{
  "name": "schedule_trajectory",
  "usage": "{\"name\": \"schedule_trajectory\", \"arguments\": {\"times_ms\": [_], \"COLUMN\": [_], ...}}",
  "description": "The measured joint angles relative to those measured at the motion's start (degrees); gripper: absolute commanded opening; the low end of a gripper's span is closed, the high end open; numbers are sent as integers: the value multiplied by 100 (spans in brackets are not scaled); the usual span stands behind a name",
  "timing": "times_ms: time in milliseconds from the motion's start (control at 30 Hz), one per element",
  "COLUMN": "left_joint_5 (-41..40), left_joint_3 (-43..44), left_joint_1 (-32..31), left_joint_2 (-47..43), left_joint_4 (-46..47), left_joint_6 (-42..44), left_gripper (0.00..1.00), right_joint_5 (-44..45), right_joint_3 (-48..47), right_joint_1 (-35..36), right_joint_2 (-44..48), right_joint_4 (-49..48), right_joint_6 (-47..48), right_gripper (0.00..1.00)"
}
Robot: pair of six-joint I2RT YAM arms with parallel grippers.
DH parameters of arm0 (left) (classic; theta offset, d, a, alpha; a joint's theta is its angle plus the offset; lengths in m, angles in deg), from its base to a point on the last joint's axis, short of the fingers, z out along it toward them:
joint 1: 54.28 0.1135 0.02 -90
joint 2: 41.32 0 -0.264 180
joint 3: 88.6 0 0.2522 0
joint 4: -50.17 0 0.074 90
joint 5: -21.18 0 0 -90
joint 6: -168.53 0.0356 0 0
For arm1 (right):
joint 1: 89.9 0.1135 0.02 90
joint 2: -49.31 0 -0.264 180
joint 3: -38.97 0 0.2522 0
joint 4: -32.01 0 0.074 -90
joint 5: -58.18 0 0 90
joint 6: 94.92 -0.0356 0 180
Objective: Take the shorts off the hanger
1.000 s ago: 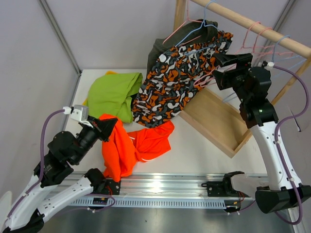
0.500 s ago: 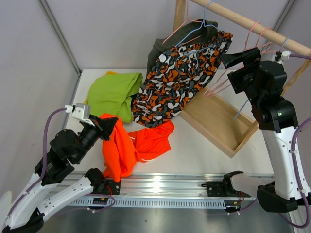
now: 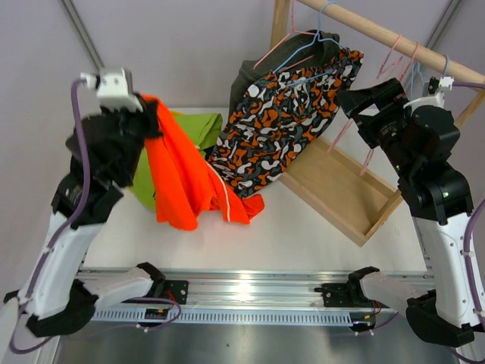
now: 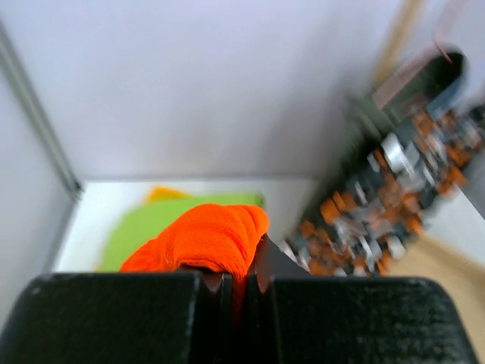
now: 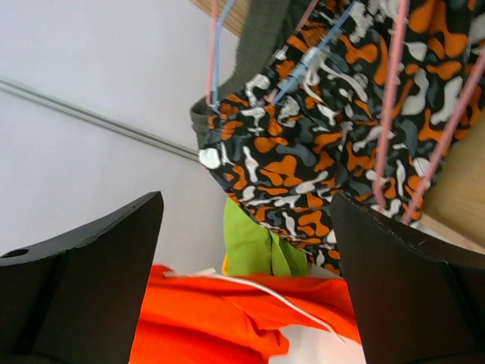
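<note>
The bright orange shorts hang in the air at the left, with my left gripper shut on their top fold. The left wrist view shows the orange shorts pinched in the left gripper. The camouflage shorts hang from a blue hanger on the wooden rod, with the dark olive shorts behind them. My right gripper stands open just right of them, holding nothing. Between the wide right gripper jaws I see the camouflage shorts. The lime green shorts lie on the table.
Several empty pink and blue hangers hang on the rod near the right wrist. The rack's wooden base frame lies on the table at the right. A metal rail runs along the near edge. Grey walls close the left and back.
My left arm has swung up high, lifting the orange shorts off the table. The right gripper has drawn back a little from the camouflage shorts and opened wider.
</note>
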Motion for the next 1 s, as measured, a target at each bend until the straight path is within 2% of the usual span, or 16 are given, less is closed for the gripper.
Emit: {"name": "schedule_trajectory", "arguments": {"times_ms": [200, 400, 500, 600, 633, 667, 700, 733, 767, 900, 1000], "left_joint_5": [629, 925, 988, 1001, 1010, 1023, 1043, 1062, 1097, 1156, 1224], "left_joint_3": [2361, 4723, 4715, 3674, 3211, 2857, 2341, 2070, 1781, 1182, 551], "left_joint_1": [2002, 2914, 3211, 3432, 3475, 3495, 3504, 3501, 3501, 3488, 3453], "left_joint_2": [1926, 3783, 4203, 4286, 4310, 4319, 4330, 4365, 4424, 4631, 4354], "left_joint_4": [-146, -389, -323, -127, -55, -24, -4, -37, -48, -352, -304], "left_joint_6": [101, 85, -17, -164, -212, -254, -323, -352, -439, -798, -1012], "left_gripper": [0, 0, 0, 0, 8, 26, 49, 96, 99, 99, 99], "right_joint_5": [-400, -575, -713, -848, -866, -885, -896, -905, -918, -984, -1003], "right_joint_3": [293, 857, 1038, 1034, 997, 931, 811, 715, 560, -177, -691], "right_joint_1": [26, 46, 63, 122, 144, 168, 195, 212, 229, 284, 337], "right_joint_2": [282, 656, 791, 754, 686, 616, 498, 417, 247, -514, -1169], "right_joint_4": [-409, -533, -669, -831, -835, -848, -883, -916, -927, -1097, -1152], "right_joint_6": [332, 542, 667, 835, 887, 942, 1001, 1036, 1088, 1213, 1257], "right_gripper": [100, 99, 99, 99, 99, 99, 99, 99, 100, 99, 99]}}
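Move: The left gripper holds the orange-red shorts high up; the yellow bin lies about 20 cm ahead, 11 cm to its left and some 45 cm below, with the green shorts draped over it, their middle level with the bin's and a little to its right. For the open right gripper, the hanging camouflage shorts are about 15 cm ahead, 12 cm left and 12 cm lower; the olive shorts hang roughly 7 cm beyond and 6 cm left of them. Swing the left gripper forward about 24 cm and some 12 cm left, arching slightly up, then plunge roughly 35 cm towards the bin, turning counter-clockwise and tipping the fingers down about 40 degrees; open wide on the way down to let go of the orange-red shorts. Keep the right gripper open, easing back a little, then reach forward, left and slightly up towards the camouflage shorts. ##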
